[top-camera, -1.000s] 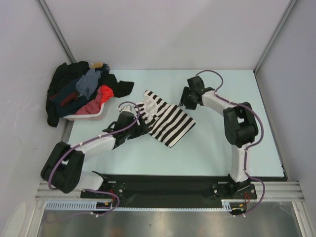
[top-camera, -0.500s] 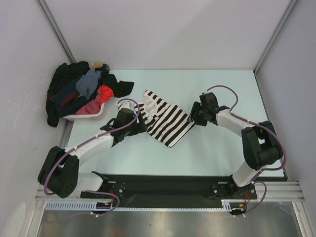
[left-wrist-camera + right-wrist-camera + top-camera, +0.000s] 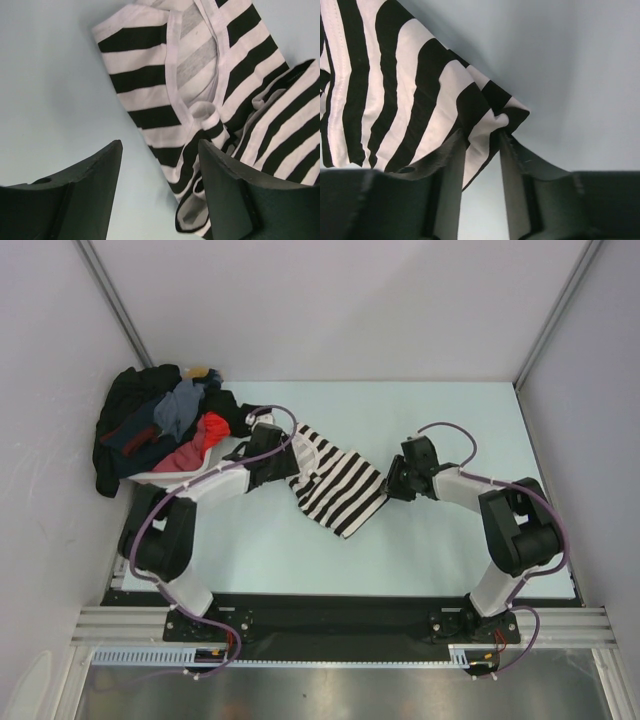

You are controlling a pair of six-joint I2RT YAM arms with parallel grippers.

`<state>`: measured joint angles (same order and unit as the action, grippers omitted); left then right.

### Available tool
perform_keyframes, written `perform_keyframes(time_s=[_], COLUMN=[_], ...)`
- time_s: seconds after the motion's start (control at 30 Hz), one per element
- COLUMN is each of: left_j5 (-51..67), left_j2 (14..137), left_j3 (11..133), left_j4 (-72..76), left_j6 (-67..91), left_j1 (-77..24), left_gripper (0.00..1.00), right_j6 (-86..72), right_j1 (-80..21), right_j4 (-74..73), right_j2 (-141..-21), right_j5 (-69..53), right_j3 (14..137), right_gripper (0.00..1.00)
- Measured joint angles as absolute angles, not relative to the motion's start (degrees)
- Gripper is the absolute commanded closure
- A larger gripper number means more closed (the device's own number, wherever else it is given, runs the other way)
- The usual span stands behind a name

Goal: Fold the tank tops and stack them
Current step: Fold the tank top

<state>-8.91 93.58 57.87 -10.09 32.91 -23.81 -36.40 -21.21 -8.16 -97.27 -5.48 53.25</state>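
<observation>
The black-and-white striped tank top (image 3: 340, 490) lies crumpled at the middle of the pale blue table. My left gripper (image 3: 290, 462) is at its upper left edge, by the white-trimmed neck and strap. In the left wrist view the left gripper (image 3: 160, 145) stands open, low over the table, with the top's edge (image 3: 150, 80) running between its fingers (image 3: 225, 190) untouched. My right gripper (image 3: 388, 485) is at the top's right corner. In the right wrist view the right gripper (image 3: 480, 137) is closing on that bunched corner of the striped top (image 3: 405, 90).
A heap of dark, grey and red clothes (image 3: 160, 425) spills over the pale pink basket (image 3: 180, 477) at the back left, close to my left arm. Grey walls close in the table on three sides. Bare table (image 3: 450, 430) lies to the right and in front.
My left arm has swung toward the back, carrying its open gripper from the top's lower left up to its strap edge. My right gripper came down to the right corner and is closing on it.
</observation>
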Motion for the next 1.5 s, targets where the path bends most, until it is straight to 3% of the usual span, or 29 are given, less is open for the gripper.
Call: perform_keyframes(time_s=[0.07, 0.47, 0.77, 0.83, 0.87, 0.9, 0.97, 1.07, 1.13, 1.5], left_j5=[-8.9, -10.1, -9.0, -8.7, -8.6, -8.6, -8.4, -8.4, -8.3, -5.1], left_j2=[96.7, 110.0, 118.3, 118.9, 119.1, 119.3, 119.9, 120.1, 120.1, 118.4], left_j3=[60.4, 73.0, 82.8, 83.2, 83.2, 83.3, 83.5, 83.5, 83.4, 79.4], left_j4=[-10.4, -13.0, -13.6, -13.6, -13.6, -13.8, -14.1, -14.5, -14.3, -12.0], left_j6=[32.3, 31.0, 29.9, 29.6, 29.5, 29.5, 28.8, 28.4, 28.5, 29.5], left_j1=[-23.8, -19.1, -15.6, -15.8, -15.9, -15.9, -15.9, -15.8, -15.6, -9.4], left_gripper=[0.33, 0.35, 0.34, 0.47, 0.63, 0.70, 0.77, 0.77, 0.99, 0.97], right_j6=[-36.5, -36.9, -36.9, -36.9, -36.9, -36.9, -36.9, -36.9, -36.9, -37.5], right_j1=[-21.3, -21.3, -21.3, -21.3, -21.3, -21.3, -21.3, -21.4, -21.4, -21.6], right_j4=[-7.7, -5.7, -5.6, -5.5, -5.6, -5.6, -5.6, -5.6, -5.7, -6.4], right_j2=[-97.8, -98.3, -98.3, -98.3, -98.3, -98.3, -98.3, -98.1, -97.9, -95.5], right_j5=[-5.5, -5.2, -5.2, -5.2, -5.2, -5.2, -5.0, -4.8, -4.4, -2.6], right_j3=[53.3, 52.0, 51.8, 51.8, 51.8, 51.8, 51.8, 51.7, 51.5, 49.2], right_gripper=[0.72, 0.92, 0.98, 0.99, 1.00, 1.00, 1.00, 1.00, 1.00, 1.00])
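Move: The tank top's left shoulder corner lies about 11 cm ahead of my left hand, 3 cm to its left and 6 cm below. The other shoulder is roughly 16 cm ahead and 2 cm right; the black garment's hanging end is some 20 cm ahead, 9 cm left. My right fingers are around the right hem corner, about 1 cm below them; the near hem corner lies 11 cm back from that hand and 8 cm left. I send my open left hand about 11 cm forward and down low, veering slightly left, shut its fingers on the tank top's left shoulder corner, then drag it some 5 cm left along the table. Meanwhile my right hand sinks 1 cm, pinches the right hem corner and stays there, easing a centimetre or so back and right at the end. ##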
